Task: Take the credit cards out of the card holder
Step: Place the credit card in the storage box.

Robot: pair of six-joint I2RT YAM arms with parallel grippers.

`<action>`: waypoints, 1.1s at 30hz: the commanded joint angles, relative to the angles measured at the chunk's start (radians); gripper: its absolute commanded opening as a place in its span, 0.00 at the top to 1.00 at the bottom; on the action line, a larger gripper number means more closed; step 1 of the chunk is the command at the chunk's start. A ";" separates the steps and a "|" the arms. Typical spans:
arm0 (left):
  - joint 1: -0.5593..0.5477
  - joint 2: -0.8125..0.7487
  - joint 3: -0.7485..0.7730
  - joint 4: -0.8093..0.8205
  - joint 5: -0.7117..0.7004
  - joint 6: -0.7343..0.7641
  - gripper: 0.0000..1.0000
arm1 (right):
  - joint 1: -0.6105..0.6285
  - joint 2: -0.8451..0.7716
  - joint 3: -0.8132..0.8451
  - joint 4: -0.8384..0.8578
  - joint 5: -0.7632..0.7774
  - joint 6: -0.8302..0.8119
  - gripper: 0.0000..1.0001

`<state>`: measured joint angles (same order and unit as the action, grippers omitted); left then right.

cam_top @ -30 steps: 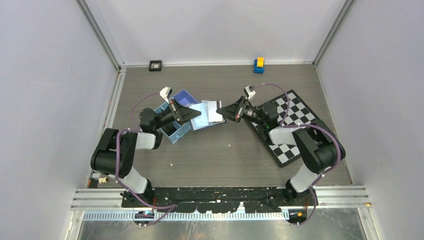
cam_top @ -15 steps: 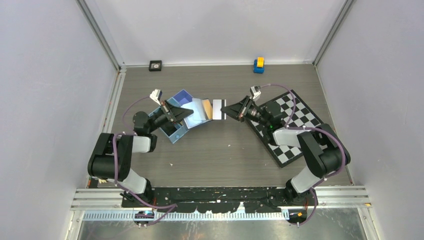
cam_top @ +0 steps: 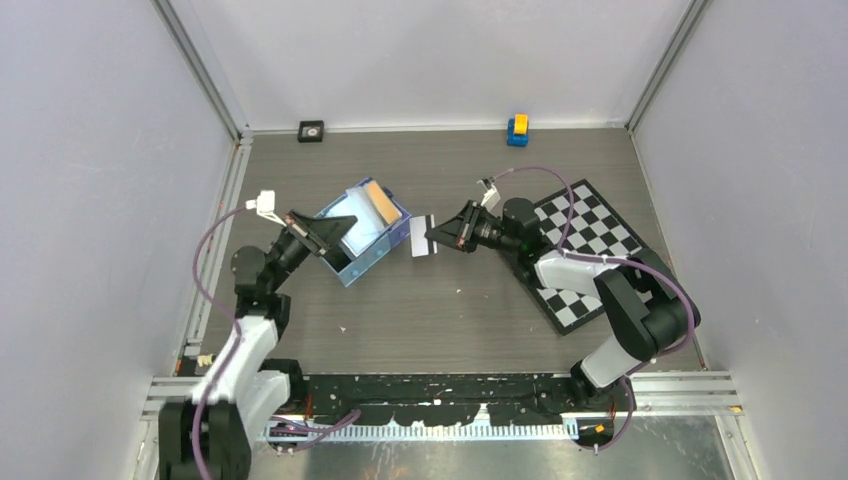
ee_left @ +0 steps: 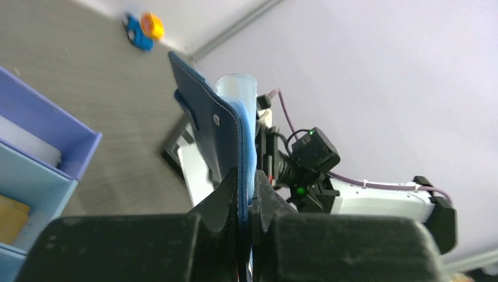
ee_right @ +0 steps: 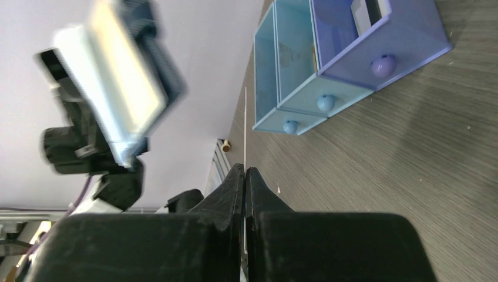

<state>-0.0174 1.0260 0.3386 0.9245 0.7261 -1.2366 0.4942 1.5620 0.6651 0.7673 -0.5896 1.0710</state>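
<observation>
My left gripper [cam_top: 335, 228] is shut on the card holder [cam_top: 360, 236], which hangs above the blue tray. In the left wrist view the card holder [ee_left: 205, 123] stands on edge between my left gripper's [ee_left: 246, 176] jaws, navy outside and lighter blue inside. An orange-gold credit card [cam_top: 378, 203] shows at its far end. My right gripper [cam_top: 440, 238] is shut on a white credit card [cam_top: 422, 236] with a black stripe, held clear of the holder. In the right wrist view that card [ee_right: 245, 129] is a thin edge running out of my right gripper [ee_right: 245, 170], and the holder [ee_right: 120, 76] is blurred at upper left.
The light-blue three-compartment tray [cam_top: 350, 275] sits below the holder; its purple end compartment [ee_right: 376, 35] holds a white and black card. A chessboard [cam_top: 585, 250] lies under the right arm. A blue and yellow toy [cam_top: 517, 130] and a small black object [cam_top: 311, 131] sit at the back wall.
The left arm has swung back to the left with the card holder. The white card has come out of the holder and stays in the right gripper, with a gap between them.
</observation>
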 commanded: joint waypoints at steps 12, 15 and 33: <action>0.004 -0.604 0.057 -0.646 -0.360 0.296 1.00 | 0.219 0.180 0.320 -0.322 0.079 -0.228 1.00; 0.004 -0.561 0.095 -0.660 -0.338 0.279 1.00 | 0.261 0.230 0.421 -0.421 0.105 -0.270 1.00; 0.004 -0.312 0.191 -0.503 -0.400 0.120 1.00 | 0.164 0.415 0.844 -0.760 0.087 -0.437 1.00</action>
<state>-0.0174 0.7120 0.4656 0.3069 0.3649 -1.1023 0.7326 1.9659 1.4513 0.0525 -0.4786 0.6998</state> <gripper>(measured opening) 0.060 0.057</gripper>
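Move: The purple compartment of the storage box, where I am taking the credit card in my right hand, lies about 12 cm ahead, 10 cm left and some 12 cm below that hand. The middle blue compartment is roughly 9 cm ahead and 15 cm left of my right hand, just as low. The open card holder hangs level ahead, about 13 cm to its left and 6 cm higher. From my left hand the purple compartment is some 12 cm ahead, 4 cm right and 18 cm down. I carry the still-pinched card left with my right hand, about 14 cm and slightly down, tipping its fingers down some 20 degrees; then I swing it forward towards the purple compartment. My left hand keeps hold of the card holder, drawing back, up and left, then coming forward and partly down again while turning counter-clockwise. ##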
